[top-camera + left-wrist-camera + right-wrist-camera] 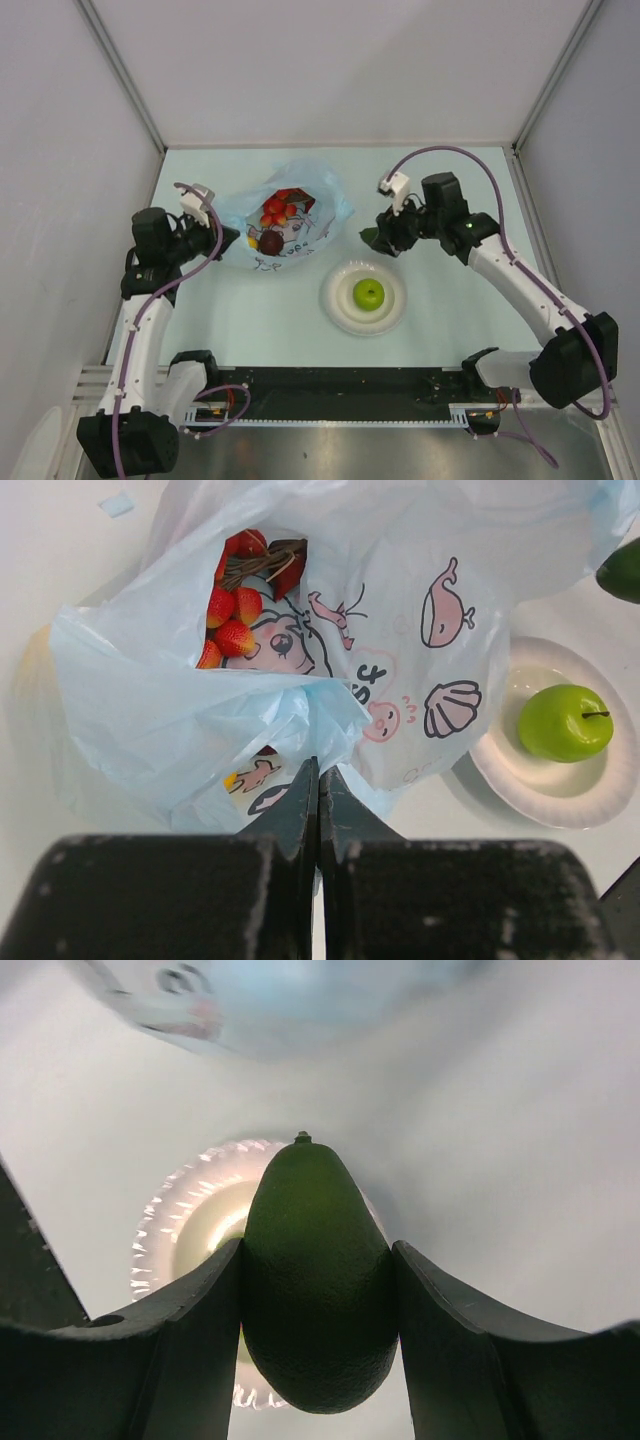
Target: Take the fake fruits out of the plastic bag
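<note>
The plastic bag lies crinkled and light blue at the back left, its mouth open upward. Inside it show a bunch of red fruits and a dark maroon round fruit. My left gripper is shut on the bag's left edge. My right gripper is shut on a dark green avocado, held above the table just behind the plate. A green apple rests on the plate.
A round white plate sits right of the bag, near the middle of the table. White walls close in the back and both sides. The arm bases stand at the near edge.
</note>
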`<state>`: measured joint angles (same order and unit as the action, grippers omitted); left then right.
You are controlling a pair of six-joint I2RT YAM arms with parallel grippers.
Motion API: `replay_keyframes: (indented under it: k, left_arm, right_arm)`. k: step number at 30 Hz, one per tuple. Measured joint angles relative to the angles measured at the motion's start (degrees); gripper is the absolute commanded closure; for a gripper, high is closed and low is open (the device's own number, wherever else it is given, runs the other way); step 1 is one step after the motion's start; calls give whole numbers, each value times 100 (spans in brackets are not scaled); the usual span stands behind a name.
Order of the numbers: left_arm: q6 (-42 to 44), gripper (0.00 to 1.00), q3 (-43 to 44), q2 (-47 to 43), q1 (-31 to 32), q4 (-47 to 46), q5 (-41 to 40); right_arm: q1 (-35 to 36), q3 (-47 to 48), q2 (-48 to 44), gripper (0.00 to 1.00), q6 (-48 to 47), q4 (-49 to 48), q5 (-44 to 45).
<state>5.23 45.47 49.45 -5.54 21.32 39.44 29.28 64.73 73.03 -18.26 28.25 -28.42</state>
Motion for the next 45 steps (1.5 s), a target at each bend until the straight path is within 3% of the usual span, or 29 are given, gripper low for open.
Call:
replay_keyframes:
  k: [6,9,24,45]
  left_arm:
    - [-155,100,-4,2,0,-129,76]
    - [-227,99,-22,0,0,-179,129]
    - [-387,99,-129,4,0,-317,175]
    - [-389,97,-166,-348,-155,-20,240]
  right_arm:
    - [-1375,-734,20,80,1016,-31,94]
    - [-1657,-1036,13,79,1386,-20,87]
    - [-1626,-1893,-243,75,2400,-313,-98]
    - [-1163,-2374,-122,67,2870,-669,13]
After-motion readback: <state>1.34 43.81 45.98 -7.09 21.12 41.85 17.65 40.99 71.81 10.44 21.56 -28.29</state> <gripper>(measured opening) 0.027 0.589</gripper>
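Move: In the right hand is the avocado already, held about 20 cm above the plate it is bound for; the plate's middle lies some 3 cm back and 1 cm left of that hand. The green apple on the plate is about 4 cm back, level sideways and 17 cm below, while the open bag's middle is roughly 15 cm ahead, 19 cm left and 16 cm below. From the left hand the plate is about 25 cm right, 3 cm back and 21 cm down. Lowering the held avocado some 13 cm towards the plate, the right hand first swings quickly right by about 9 cm and slightly forward, then continues down while easing back to bring it beside the apple on its right. The wrist rolls about 45 degrees, clockwise looking along the fingers, which also dip a little steeper; their grip stays shut on the avocado. ##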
